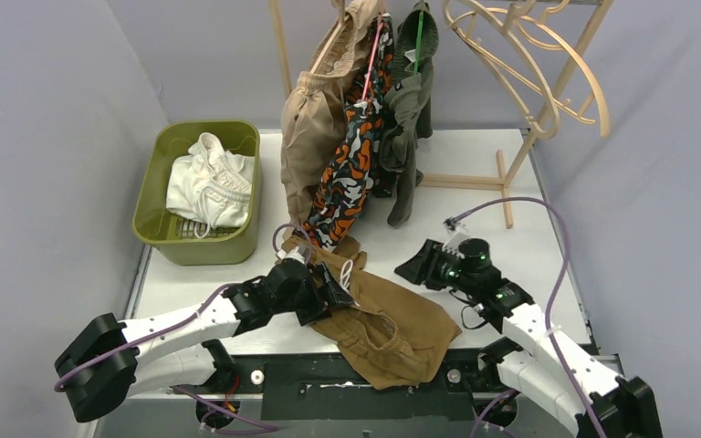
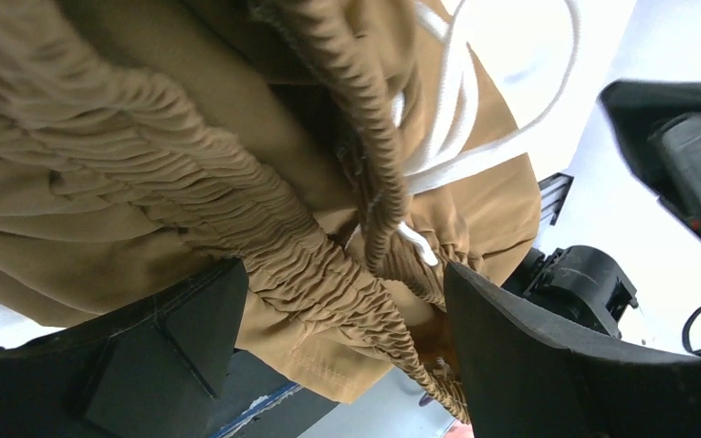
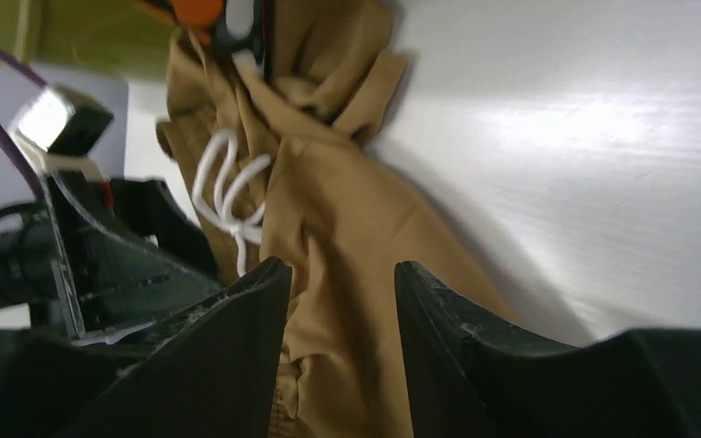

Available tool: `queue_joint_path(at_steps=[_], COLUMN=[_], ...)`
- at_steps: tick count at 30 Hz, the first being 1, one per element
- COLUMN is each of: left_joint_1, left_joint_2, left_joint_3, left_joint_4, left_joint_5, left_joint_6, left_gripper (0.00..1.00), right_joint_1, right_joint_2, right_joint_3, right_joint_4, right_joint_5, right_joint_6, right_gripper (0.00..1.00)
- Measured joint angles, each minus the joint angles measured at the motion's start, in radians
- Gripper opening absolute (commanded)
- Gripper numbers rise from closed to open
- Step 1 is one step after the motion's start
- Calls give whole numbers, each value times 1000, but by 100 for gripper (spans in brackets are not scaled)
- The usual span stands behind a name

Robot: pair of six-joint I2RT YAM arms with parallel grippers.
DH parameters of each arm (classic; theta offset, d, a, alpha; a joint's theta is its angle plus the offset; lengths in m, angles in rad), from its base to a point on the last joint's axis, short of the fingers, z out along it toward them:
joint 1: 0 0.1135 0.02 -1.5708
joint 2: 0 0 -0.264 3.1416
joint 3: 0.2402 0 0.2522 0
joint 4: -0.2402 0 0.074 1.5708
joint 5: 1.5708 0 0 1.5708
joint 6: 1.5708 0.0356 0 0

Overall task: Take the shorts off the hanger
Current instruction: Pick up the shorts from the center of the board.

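Observation:
Brown shorts [image 1: 392, 319] lie crumpled on the table at its near edge, off any hanger, partly over the edge. My left gripper [image 1: 333, 290] is open at their gathered waistband [image 2: 310, 265], which runs between the wide-apart fingers [image 2: 345, 274] beside the white drawstring [image 2: 456, 100]. My right gripper [image 1: 413, 267] is just right of the shorts and points left at them. Its fingers [image 3: 340, 266] stand apart, with brown cloth [image 3: 347, 201] showing in the gap. Beige [image 1: 315, 119], camouflage [image 1: 351, 164] and olive shorts [image 1: 406, 128] hang on hangers at the back.
White shorts [image 1: 208, 187] lie in a green basket [image 1: 160, 146] at the back left. A wooden rack [image 1: 511, 178] stands at the back right, with bare wooden hangers [image 1: 529, 46] on it. Grey walls close in both sides.

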Motion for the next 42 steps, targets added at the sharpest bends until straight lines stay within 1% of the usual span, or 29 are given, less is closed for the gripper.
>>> queue_joint_path(at_steps=[2, 6, 8, 9, 11, 15, 16, 18, 21, 24, 27, 28, 30, 31, 33, 37, 41, 42], left_joint_1=[-6, -21, -32, -37, -45, -49, -49, -49, -44, -46, -56, -58, -62, -64, -66, -68, -76, -79], left_joint_2=[-6, 4, 15, 20, 23, 23, 23, 31, 62, 84, 92, 92, 95, 104, 130, 228, 296, 298], left_joint_3=[-27, -55, -55, -56, -62, -110, -127, -145, -139, -111, -111, -116, -127, -127, -114, -45, 7, 15], left_joint_4=[21, 48, 61, 67, 79, 128, 141, 168, 175, 148, 148, 150, 156, 158, 167, 163, 154, 142], left_joint_5=[-8, -15, -18, -21, -31, -64, -74, -87, -114, -140, -174, -184, -204, -211, -224, -245, -261, -266], left_joint_6=[-23, -60, -73, -78, -93, -121, -128, -143, -162, -174, -179, -185, -190, -190, -187, -160, -116, -106], left_gripper=[79, 80, 81, 82, 82, 83, 83, 83, 81, 72, 56, 53, 52, 50, 42, 24, 0, 0], right_joint_1=[80, 291, 379, 430, 489, 578, 601, 644, 667, 668, 673, 675, 676, 675, 670, 669, 669, 670], right_joint_2=[43, 249, 352, 414, 499, 616, 641, 694, 734, 734, 705, 680, 626, 599, 574, 592, 626, 626], right_joint_3=[-4, 2, 14, 29, 50, 98, 117, 159, 182, 173, 123, 95, 36, 9, -17, -16, -7, -3], right_joint_4=[10, 50, 51, 53, 76, 162, 171, 186, 204, 222, 282, 301, 332, 344, 366, 409, 433, 431], right_joint_5=[10, 22, 40, 54, 71, 98, 109, 130, 153, 187, 235, 251, 273, 277, 278, 259, 251, 251], right_joint_6=[14, 26, 33, 40, 55, 107, 115, 128, 178, 242, 284, 291, 292, 291, 283, 268, 256, 251], right_gripper=[43, 39, 30, 27, 23, 21, 17, 12, 11, 11, 12, 13, 14, 14, 14, 14, 17, 19])
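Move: The brown shorts lie flat, their middle some 11 cm right, 4 cm back and 6 cm below the left gripper; their white cord is about 6 cm ahead, 4 cm right and 5 cm below that gripper. The hanging camo shorts' low end is roughly 15 cm ahead of it, 4 cm lower. From the right gripper, the brown shorts' middle is about 13 cm back, 6 cm left and 11 cm down. Bring the right gripper left, back and down, about 12 cm left and 10 cm each of the others, onto the brown shorts beside the left one, turning it some 20 degrees counter-clockwise and closing on a fold. Meanwhile sink the left gripper about 6 cm, easing forward late and turning slightly counter-clockwise, and shut its wide-open fingers on the gathered waistband. ##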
